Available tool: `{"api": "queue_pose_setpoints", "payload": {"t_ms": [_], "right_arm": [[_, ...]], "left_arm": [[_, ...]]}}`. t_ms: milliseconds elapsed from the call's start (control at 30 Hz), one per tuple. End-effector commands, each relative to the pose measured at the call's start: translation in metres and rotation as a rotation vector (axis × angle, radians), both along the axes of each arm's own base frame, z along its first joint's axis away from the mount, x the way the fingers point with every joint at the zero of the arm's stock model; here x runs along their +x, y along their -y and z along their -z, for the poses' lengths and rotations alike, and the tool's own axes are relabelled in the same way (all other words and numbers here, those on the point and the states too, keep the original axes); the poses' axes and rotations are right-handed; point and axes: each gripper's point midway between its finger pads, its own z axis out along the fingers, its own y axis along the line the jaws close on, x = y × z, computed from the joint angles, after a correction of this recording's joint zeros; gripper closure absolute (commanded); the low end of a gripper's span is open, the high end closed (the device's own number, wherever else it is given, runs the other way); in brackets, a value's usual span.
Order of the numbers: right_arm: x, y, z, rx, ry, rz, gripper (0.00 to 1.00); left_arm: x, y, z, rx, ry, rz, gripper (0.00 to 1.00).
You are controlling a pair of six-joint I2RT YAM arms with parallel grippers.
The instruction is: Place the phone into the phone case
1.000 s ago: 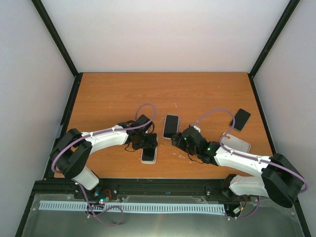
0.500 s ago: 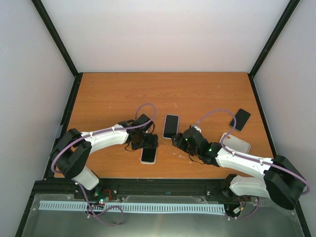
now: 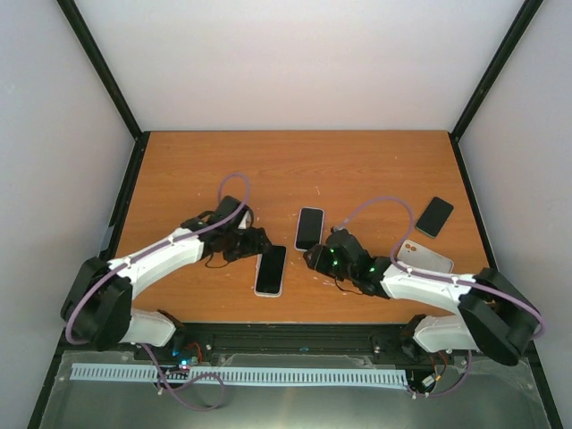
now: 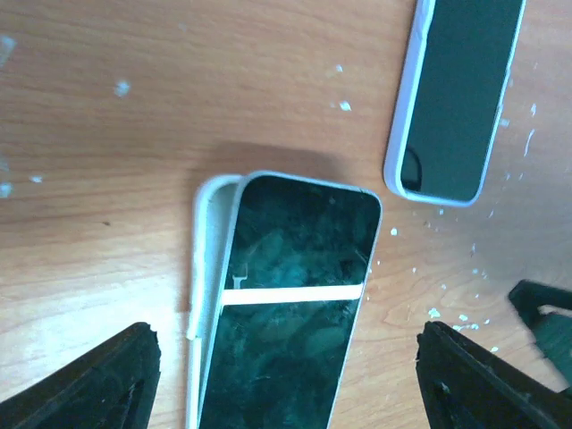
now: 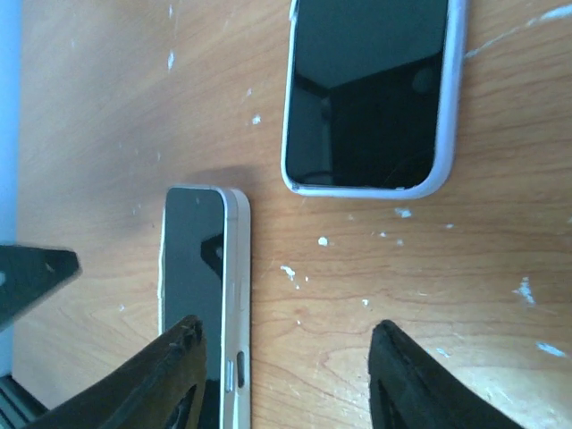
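The phone (image 3: 270, 270), dark screen up, lies near the table's front edge, askew on the white phone case (image 4: 206, 268), whose rim shows along the phone's (image 4: 290, 304) left side. In the right wrist view the phone (image 5: 190, 295) shows a pale side edge with buttons. My left gripper (image 3: 254, 242) is open just left of the phone's far end. Its fingers (image 4: 98, 384) stand wide on either side of the phone without touching it. My right gripper (image 3: 314, 257) is open to the right of the phone, with the phone's side edge and bare wood showing between its fingers (image 5: 420, 375).
A second phone in a pale case (image 3: 309, 228) lies just beyond the grippers. At the right lie a white case or phone back (image 3: 426, 258) and a black phone (image 3: 435, 216). White flecks dot the wooden table (image 3: 295, 170).
My left arm has drawn back to the left, uncovering the phone's far end. My right gripper has shifted slightly toward the phone and its jaws have narrowed.
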Motion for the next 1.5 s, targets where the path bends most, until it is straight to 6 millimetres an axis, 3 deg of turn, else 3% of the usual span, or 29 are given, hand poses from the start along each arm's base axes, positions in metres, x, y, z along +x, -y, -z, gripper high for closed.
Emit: {"api": "queue_pose_setpoints", "payload": {"t_ms": [0,367,700,1200,1467], "right_arm": [[0.003,-0.028,-0.001,0.065,0.015,-0.104,0.56],[0.011,-0.082,0.010,0.087,-0.003,-0.256,0.64],[0.022,-0.076,0.034,-0.019,-0.045,-0.201,0.73],[0.029,-0.096,0.034,0.006,-0.036,-0.254,0.87],[0.027,-0.111,0.030,0.043,-0.028,-0.304,0.88]], "left_arm": [[0.010,-0.009,-0.009,-0.146,0.037,-0.013,0.23],[0.017,-0.026,0.001,-0.282,0.074,-0.016,0.30],[0.024,-0.025,0.021,-0.244,0.068,0.018,0.34],[0.027,-0.014,0.033,-0.287,0.059,0.072,0.47],[0.027,-0.010,0.039,-0.303,0.040,0.088,0.51]]}}
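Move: The phone on its pale case lies just under the left hand, its middle about 2 cm back, 2 cm to the right and some 6 cm below. From the right hand, that phone is about 13 cm left, 1 cm back and 6 cm lower. The lilac-cased phone stands beyond: roughly 11 cm ahead of the right hand and 1 cm left, or 10 cm ahead and 13 cm right of the left hand. The right fingertips come against the phone's right edge near its forward end: that hand sweeps about 9 cm left, sinking and edging forward, turning some 15 degrees counter-clockwise while its fingers nearly shut. The left hand lifts clear to the left, then comes back right and down about 4 cm to the opposite edge, tipping its fingers more to the right and half closing them, one outside the case's left side. ##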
